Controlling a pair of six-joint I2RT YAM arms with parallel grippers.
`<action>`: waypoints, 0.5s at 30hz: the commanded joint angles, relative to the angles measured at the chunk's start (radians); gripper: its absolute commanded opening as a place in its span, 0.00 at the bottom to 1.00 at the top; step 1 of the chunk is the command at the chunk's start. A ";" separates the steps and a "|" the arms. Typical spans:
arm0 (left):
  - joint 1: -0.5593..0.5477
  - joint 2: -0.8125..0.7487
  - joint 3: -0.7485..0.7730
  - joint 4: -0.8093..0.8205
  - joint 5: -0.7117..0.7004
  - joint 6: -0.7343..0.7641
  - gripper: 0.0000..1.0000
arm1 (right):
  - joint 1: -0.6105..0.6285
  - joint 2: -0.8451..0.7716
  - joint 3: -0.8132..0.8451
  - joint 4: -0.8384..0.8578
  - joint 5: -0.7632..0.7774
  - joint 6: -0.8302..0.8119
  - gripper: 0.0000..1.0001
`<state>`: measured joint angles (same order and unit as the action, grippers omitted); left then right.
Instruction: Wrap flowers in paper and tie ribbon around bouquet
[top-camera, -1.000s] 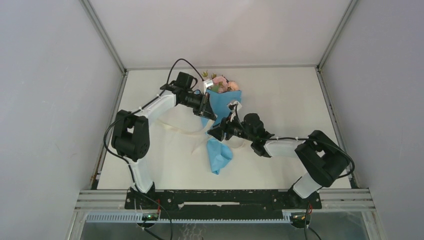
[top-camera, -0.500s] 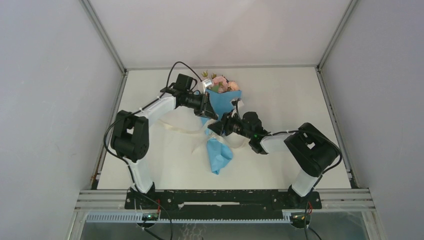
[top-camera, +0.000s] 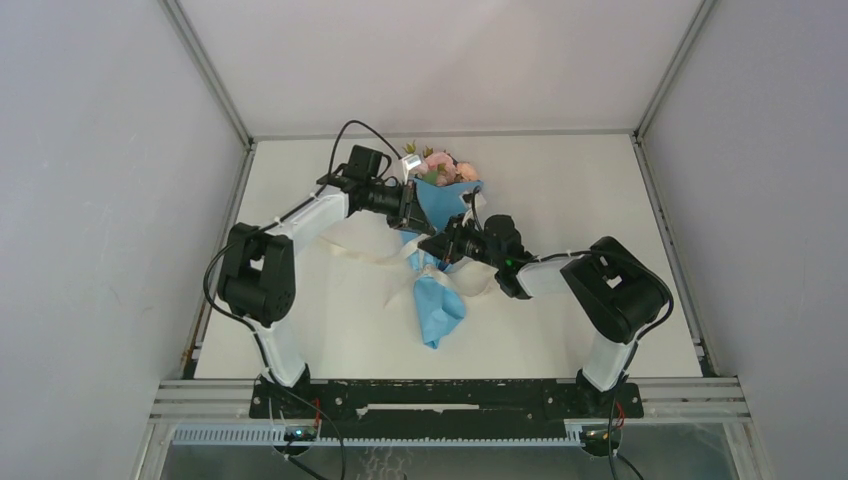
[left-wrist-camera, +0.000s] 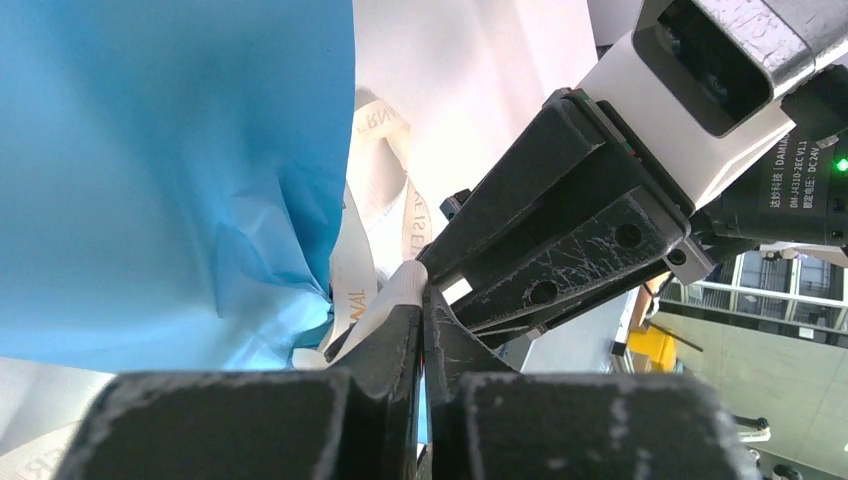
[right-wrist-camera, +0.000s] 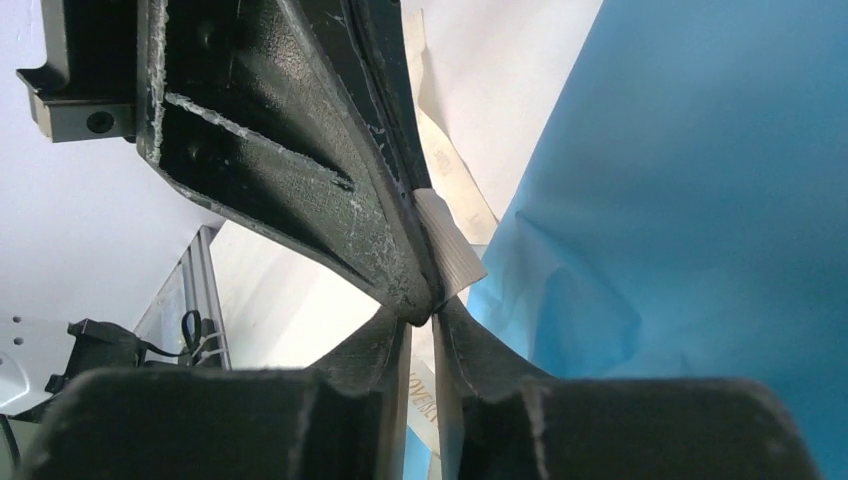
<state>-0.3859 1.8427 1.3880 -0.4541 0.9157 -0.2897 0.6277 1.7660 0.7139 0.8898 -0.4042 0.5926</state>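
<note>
The bouquet lies on the table as a blue paper cone, with the pink flowers at its far end. My left gripper hovers over the cone's middle. In the left wrist view it is shut on the end of the cream ribbon. My right gripper meets it tip to tip from the right. In the right wrist view its jaws stand a narrow gap apart, open, right under the left fingertips. The ribbon end pokes out beside them. Blue paper fills the right of that view.
Slack ribbon loops over the white table left of the cone, and more of it curls at the cone's right side. Grey walls and metal rails enclose the table on three sides.
My right gripper has moved farther out to the left gripper's tips, and its jaws have narrowed. The left gripper has kept its hold on the ribbon and barely moved.
</note>
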 joint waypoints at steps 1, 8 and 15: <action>-0.001 -0.039 -0.002 0.005 0.022 0.005 0.06 | -0.003 -0.011 0.040 0.051 -0.046 -0.002 0.20; 0.001 -0.042 0.010 -0.011 0.015 0.023 0.10 | -0.008 -0.027 0.041 0.038 -0.067 -0.022 0.00; 0.027 -0.125 0.121 -0.282 -0.149 0.324 0.54 | -0.030 -0.030 0.040 0.046 -0.139 -0.082 0.00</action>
<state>-0.3740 1.8324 1.4036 -0.5457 0.8619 -0.1799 0.6147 1.7672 0.7158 0.8783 -0.5018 0.5709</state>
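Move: The ribbon end is in the left fingertips, practically at the left hand point, and about 1 cm ahead and 1 cm left of the right hand, whose part-open fingers are beside it. From the left hand, the ribbon band round the paper's waist is about 5 cm back and 8 cm below; the flower heads are some 16 cm ahead, 3 cm right and 7 cm below. The loose ribbon tail lies roughly 13 cm to its left, 2 cm back and 10 cm below. Above the wrapped bouquet, the right hand shuts its fingers on the ribbon end that the left still holds, easing back about 1 cm towards the waist band and turning roughly 5 degrees counter-clockwise. Once the right has pinched it, the left hand opens to about half and lets go, backing off about 1.5 cm to its left and sinking slightly, with a small wrist tilt of some 5 degrees. ##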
